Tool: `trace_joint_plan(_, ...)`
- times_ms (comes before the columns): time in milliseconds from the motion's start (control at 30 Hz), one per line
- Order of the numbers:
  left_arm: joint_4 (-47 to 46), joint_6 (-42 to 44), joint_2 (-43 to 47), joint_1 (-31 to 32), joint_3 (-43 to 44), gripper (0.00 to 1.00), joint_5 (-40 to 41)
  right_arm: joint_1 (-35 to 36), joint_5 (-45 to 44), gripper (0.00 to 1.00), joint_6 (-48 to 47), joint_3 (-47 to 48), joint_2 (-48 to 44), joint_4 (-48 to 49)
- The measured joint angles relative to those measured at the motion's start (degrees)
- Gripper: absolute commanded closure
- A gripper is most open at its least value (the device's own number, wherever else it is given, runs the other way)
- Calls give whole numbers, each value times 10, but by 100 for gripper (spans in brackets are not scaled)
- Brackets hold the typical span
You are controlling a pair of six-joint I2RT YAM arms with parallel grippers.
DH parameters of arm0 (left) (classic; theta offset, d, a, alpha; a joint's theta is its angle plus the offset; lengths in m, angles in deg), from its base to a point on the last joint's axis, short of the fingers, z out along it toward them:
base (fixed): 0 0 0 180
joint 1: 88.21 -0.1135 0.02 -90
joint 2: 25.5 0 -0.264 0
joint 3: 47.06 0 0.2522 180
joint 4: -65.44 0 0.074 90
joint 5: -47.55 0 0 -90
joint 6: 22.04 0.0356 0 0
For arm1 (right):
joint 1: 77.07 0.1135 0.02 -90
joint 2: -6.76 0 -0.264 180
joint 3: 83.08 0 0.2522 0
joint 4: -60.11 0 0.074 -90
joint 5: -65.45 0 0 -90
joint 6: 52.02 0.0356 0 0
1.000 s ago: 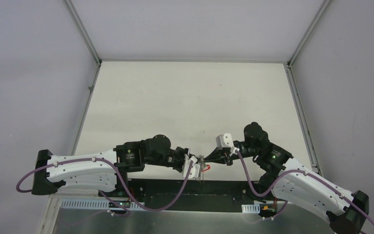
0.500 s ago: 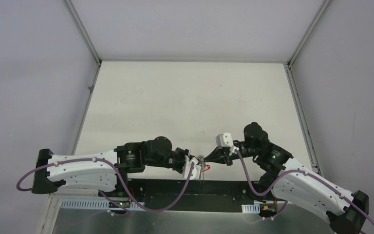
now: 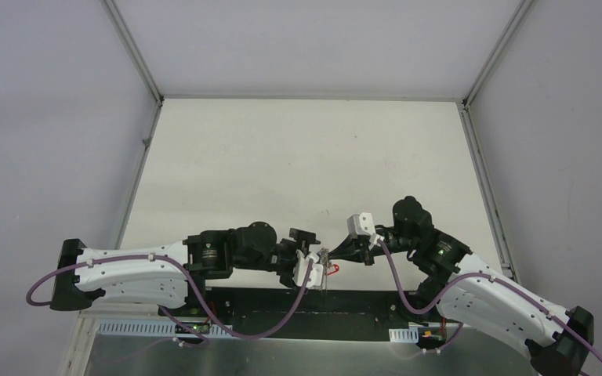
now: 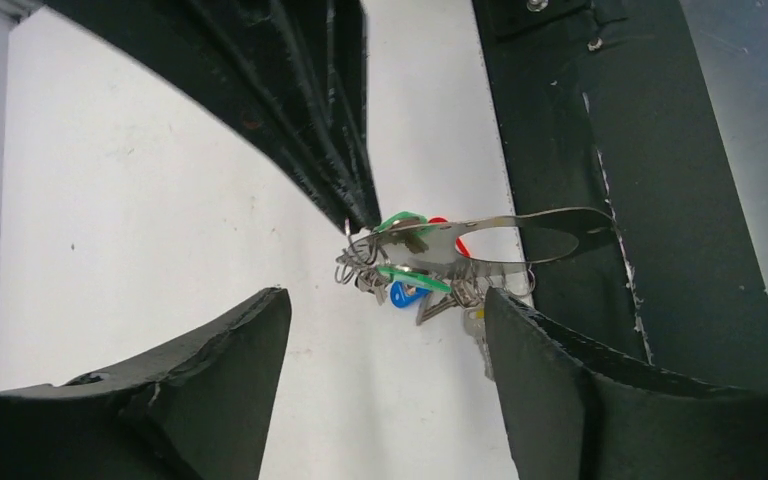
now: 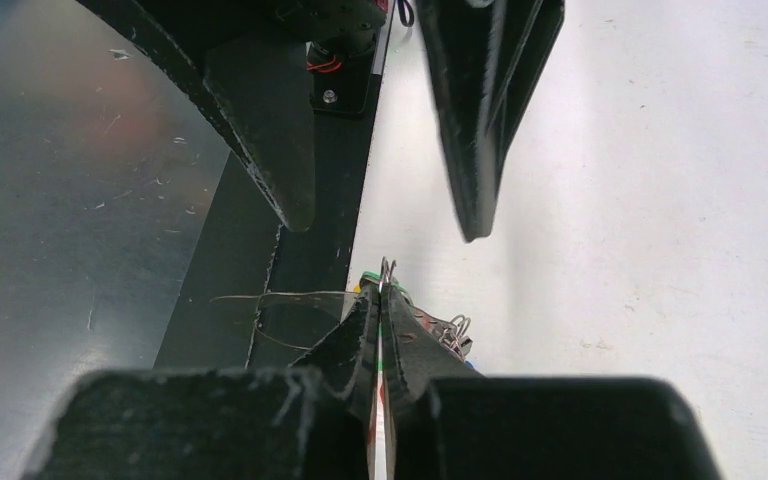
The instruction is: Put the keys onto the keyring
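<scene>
The keyring, a thin grey wire loop, hangs at the table's near edge, and my right gripper is shut on the wire at its end. A bunch of small keys clusters there: the green-tagged key, the blue-tagged key and a red tag. My left gripper is open, one finger on each side of the bunch, touching nothing. In the top view the left gripper and right gripper meet tip to tip over the keyring.
The loop reaches out over the black base strip along the table's near edge, with bare sheet metal beyond it. The white table runs back to grey side and rear walls.
My left gripper has opened and let go of the bunch of keys; its fingers now stand apart on either side. The right arm and keyring have stayed put.
</scene>
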Motion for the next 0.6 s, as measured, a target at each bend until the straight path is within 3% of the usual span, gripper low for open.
trace_joint_plan(267, -2, -70, 38, 0, -1, 11, 61, 0, -3, 100, 0, 0, -5, 0)
trace_joint_plan(400, -8, -115, 45, -9, 0, 10, 78, 0, -5, 100, 1, 0, -7, 0)
trace_joint_plan(600, -18, -194, 53, -101, 0, 11, 7, 0, -9, 100, 4, 0, -11, 0)
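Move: The left gripper, already empty and part open, has the keyring about 4 cm to its right, 2 cm back and 2 cm lower. The right fingertips pinching it are some 5 cm to the right of the left hand, 1 cm ahead and 1 cm lower. The blue tag hangs about 3 cm right, level fore and aft, 4 cm below; the red tag 5 cm right, 2 cm back, 4 cm below. From the right hand, the keyring's middle is 3 cm back, 1 cm left, 2 cm below. Back the left gripper off the keyring with nothing in its fingers: forward about 4 cm, up about 3 cm and some 2 cm to the left, opening the fingers wider as it goes. Swing its fingers counter-clockwise by nearly 20 degrees while rolling the wrist. Hold the right gripper in place, still pinching the keyring. ##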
